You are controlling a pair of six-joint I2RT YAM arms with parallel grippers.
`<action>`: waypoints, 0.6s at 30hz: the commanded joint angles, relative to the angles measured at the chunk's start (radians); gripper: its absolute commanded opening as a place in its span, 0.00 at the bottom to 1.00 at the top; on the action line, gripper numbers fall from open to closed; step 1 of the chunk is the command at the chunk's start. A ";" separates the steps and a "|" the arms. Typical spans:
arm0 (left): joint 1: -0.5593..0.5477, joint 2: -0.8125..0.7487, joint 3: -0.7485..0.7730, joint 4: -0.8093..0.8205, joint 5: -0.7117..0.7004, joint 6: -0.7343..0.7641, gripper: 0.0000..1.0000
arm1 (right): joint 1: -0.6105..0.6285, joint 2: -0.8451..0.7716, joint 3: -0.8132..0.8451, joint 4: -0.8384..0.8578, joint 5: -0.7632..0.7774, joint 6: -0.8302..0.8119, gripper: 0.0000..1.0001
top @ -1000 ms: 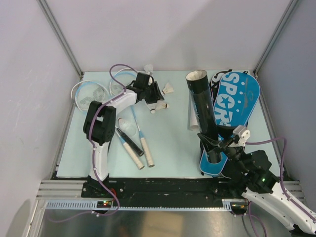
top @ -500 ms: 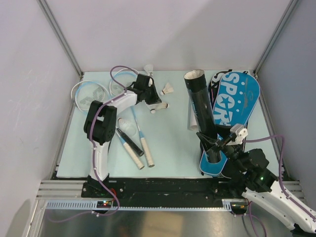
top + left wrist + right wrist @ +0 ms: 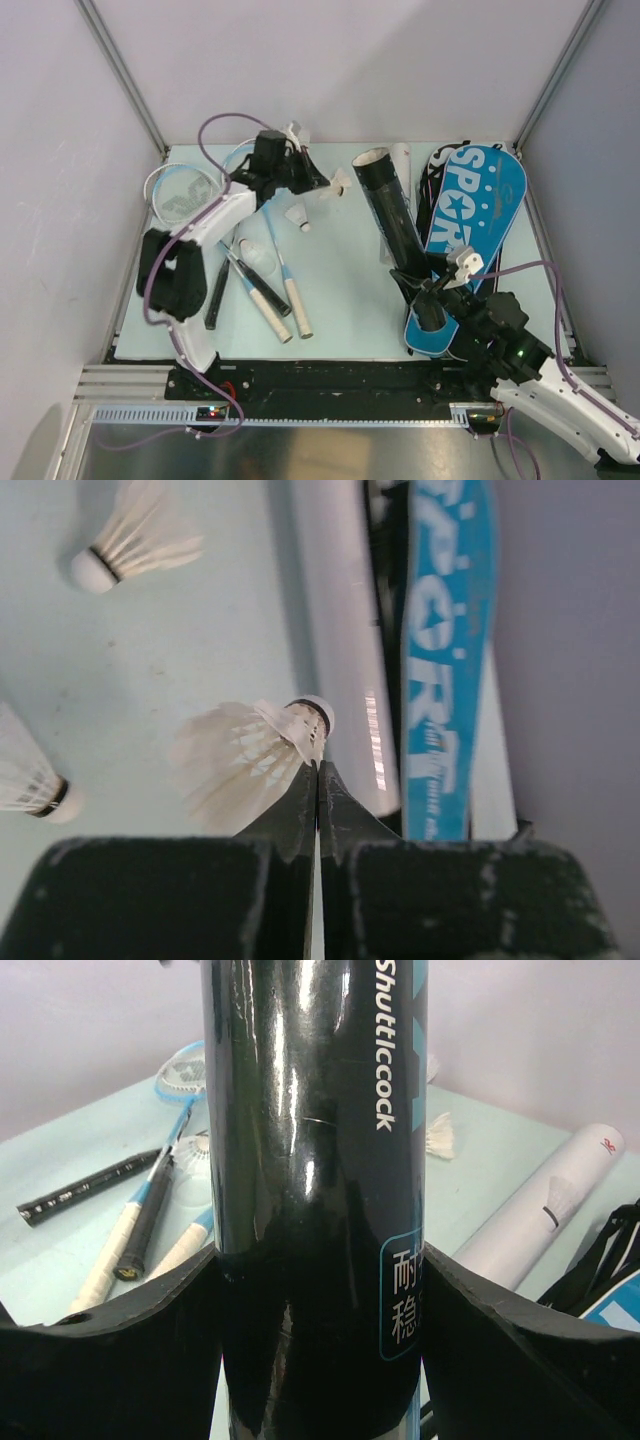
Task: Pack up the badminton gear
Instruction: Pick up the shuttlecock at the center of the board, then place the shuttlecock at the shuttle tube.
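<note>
My left gripper (image 3: 318, 770) is shut on a white feathered shuttlecock (image 3: 250, 760), pinching it just below the cork. From above, this gripper (image 3: 322, 182) is at the back of the mat with the shuttlecock (image 3: 339, 185) at its tips. Two more shuttlecocks (image 3: 135, 540) (image 3: 30, 775) lie loose nearby. My right gripper (image 3: 320, 1300) holds the long black tube (image 3: 315, 1160), which leans back and left with its open end (image 3: 372, 160) up. Rackets (image 3: 262, 275) lie at the left, their heads (image 3: 180, 192) toward the back.
A blue sports racket bag (image 3: 478, 205) lies at the right, partly under the black tube. A white tube (image 3: 401, 158) rests beside it. Grey walls close in the mat (image 3: 340, 300) on three sides.
The left gripper has closed on a shuttlecock and lifted it off the mat. The black tube's open end has leaned further left. A black racket handle now shows at the left.
</note>
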 commanded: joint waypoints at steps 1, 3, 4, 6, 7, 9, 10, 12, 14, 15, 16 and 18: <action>0.026 -0.219 -0.049 0.046 0.077 0.016 0.00 | 0.004 0.011 0.050 0.013 -0.001 -0.069 0.31; 0.047 -0.290 -0.090 0.046 0.098 0.027 0.00 | 0.004 0.012 0.044 0.002 0.007 -0.100 0.32; 0.059 -0.331 -0.109 0.046 0.109 0.033 0.00 | 0.003 0.012 0.039 0.000 0.004 -0.118 0.32; 0.095 -0.402 -0.161 0.043 0.137 0.036 0.00 | 0.003 0.018 0.023 0.012 -0.006 -0.136 0.32; 0.119 -0.432 -0.190 0.041 0.162 0.035 0.00 | 0.003 0.025 0.011 0.025 -0.023 -0.140 0.32; 0.168 -0.505 -0.242 0.028 0.202 0.035 0.00 | 0.004 0.046 -0.004 0.050 -0.059 -0.163 0.32; 0.189 -0.549 -0.261 0.018 0.215 0.041 0.00 | 0.005 0.057 -0.008 0.061 -0.071 -0.173 0.32; 0.231 -0.632 -0.291 -0.019 0.234 0.065 0.00 | 0.007 0.090 -0.010 0.076 -0.089 -0.201 0.33; 0.265 -0.711 -0.300 -0.081 0.245 0.108 0.00 | 0.014 0.128 -0.011 0.091 -0.088 -0.237 0.32; 0.280 -0.750 -0.296 -0.124 0.252 0.133 0.00 | 0.016 0.150 -0.010 0.099 -0.087 -0.258 0.32; 0.291 -0.779 -0.288 -0.164 0.259 0.155 0.00 | 0.019 0.177 -0.011 0.111 -0.091 -0.275 0.33; 0.303 -0.834 -0.263 -0.268 0.260 0.204 0.00 | 0.023 0.221 -0.008 0.127 -0.145 -0.321 0.34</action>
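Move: Some 20 cm back, 8 cm right and 37 cm above the left hand is the black tube's open mouth; that hand already grips the shuttlecock. On the table, about 12 cm below the left hand, another shuttlecock lies 4 cm back and 8 cm left, and a far shuttlecock 9 cm ahead and 4 cm right. From the right hand, holding the tube, the gripped shuttlecock is about 34 cm ahead, 19 cm left, 8 cm lower; the sports bag is 20 cm ahead, 17 cm right, 20 cm lower. Carrying the shuttlecock in its shut fingers, the left hand climbs quickly and draws back, then swings left and back with the climb nearly spent, some 14 cm up overall, its fingers tipping upward about 15 degrees. The right hand keeps its grip on the black tube, sinks about 5 cm and rolls it leftward, bringing the mouth down towards the shuttlecock. ##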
